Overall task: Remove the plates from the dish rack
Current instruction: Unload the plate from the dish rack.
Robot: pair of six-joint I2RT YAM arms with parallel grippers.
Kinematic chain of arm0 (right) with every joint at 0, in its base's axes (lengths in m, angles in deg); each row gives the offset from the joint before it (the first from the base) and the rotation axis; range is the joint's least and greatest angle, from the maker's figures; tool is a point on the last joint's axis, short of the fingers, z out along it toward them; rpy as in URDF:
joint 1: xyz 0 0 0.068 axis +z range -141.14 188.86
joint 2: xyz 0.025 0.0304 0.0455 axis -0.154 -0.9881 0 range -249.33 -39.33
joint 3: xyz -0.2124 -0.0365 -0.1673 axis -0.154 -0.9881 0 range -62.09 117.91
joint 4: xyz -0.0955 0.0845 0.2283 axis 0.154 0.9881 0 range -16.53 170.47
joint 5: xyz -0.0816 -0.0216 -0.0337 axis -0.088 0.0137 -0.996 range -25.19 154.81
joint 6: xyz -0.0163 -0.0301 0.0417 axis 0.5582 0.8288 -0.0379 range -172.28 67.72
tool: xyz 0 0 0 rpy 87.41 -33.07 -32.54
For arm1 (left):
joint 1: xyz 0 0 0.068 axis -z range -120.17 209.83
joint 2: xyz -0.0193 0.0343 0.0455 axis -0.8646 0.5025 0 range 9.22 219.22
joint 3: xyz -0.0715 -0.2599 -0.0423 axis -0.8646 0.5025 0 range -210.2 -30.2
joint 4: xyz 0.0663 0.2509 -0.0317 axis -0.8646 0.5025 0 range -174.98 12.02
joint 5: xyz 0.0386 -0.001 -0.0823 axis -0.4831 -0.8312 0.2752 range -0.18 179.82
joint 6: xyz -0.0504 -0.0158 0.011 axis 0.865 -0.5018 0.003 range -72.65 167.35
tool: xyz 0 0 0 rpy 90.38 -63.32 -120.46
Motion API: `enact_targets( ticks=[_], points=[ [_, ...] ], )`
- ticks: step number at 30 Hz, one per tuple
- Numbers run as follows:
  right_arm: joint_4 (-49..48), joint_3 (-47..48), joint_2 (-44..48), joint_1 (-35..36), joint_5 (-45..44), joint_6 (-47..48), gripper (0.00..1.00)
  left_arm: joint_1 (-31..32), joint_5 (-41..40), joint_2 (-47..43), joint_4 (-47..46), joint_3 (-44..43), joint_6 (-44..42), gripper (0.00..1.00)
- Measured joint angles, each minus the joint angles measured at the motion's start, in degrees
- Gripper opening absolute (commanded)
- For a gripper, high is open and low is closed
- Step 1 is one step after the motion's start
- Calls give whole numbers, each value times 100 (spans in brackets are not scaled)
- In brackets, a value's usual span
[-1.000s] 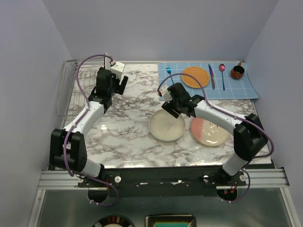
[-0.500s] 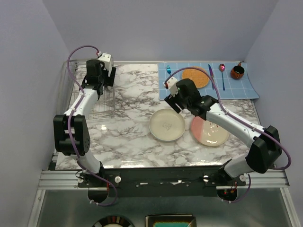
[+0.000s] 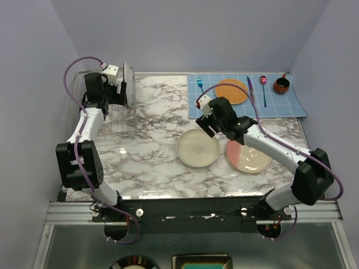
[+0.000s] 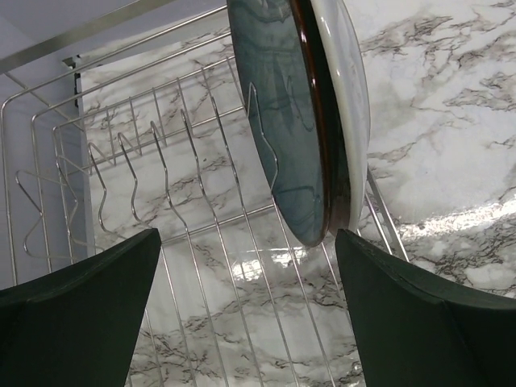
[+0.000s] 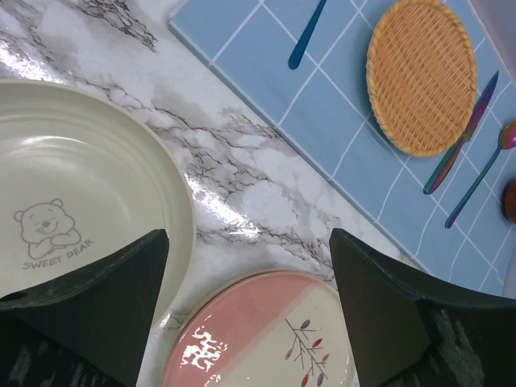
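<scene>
The silver wire dish rack (image 3: 110, 120) stands at the table's far left. One teal plate with a dark red rim (image 4: 286, 121) stands upright in a slot at the rack's right end (image 3: 128, 84). My left gripper (image 4: 246, 250) hovers open over the rack wires (image 4: 173, 153), the plate's lower edge just ahead, nearer the right finger. The cream plate (image 3: 197, 148) and the pink-and-cream twig plate (image 3: 248, 156) lie flat on the marble. My right gripper (image 3: 210, 116) hangs open above the gap between them (image 5: 248, 242), holding nothing.
A blue grid mat (image 3: 283, 105) at the back right carries an orange woven disc (image 3: 231, 91), a knife (image 3: 250, 89), a spoon (image 3: 263, 84), a small teal utensil (image 3: 199, 84) and a dark cup (image 3: 281, 85). Walls close in left and right.
The left arm has swung left from the marble to over the rack, up to the upright plate. The right gripper has lifted off the cream plate towards the mat and spread wider.
</scene>
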Motion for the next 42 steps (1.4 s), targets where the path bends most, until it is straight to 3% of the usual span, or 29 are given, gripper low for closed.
enact_targets(
  ticks=[22, 42],
  points=[
    [-50, -81, -103, 0, 4, -33, 89, -175, 422, 302, 50, 103, -243, 91],
    [-50, -96, -127, 0, 50, -50, 89, -175, 898, 1036, -15, -293, -221, 68]
  ],
)
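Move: From the left gripper, the dark plate standing on edge in the dish rack has its middle about 9 cm ahead, 6 cm to the right and roughly level. The white plate stands right behind its far face, about 3 cm farther right and just as far ahead. The rack's empty wire tines lie some 7 cm ahead, 4 cm left and 7 cm below. From the right gripper, the dark plate is roughly 20 cm ahead, 30 cm left and slightly higher. Lower the left gripper about 6 cm beside the dark plate's near edge, tipping the fingers slightly farther down, then ease it some 2 cm forward and a touch right, turning a little clockwise. Narrow the wide-open fingers by about a quarter on the way, bringing the right fingertip close to the gap between the dark and white plates with the dark edge on its inner side; don't grip yet. ##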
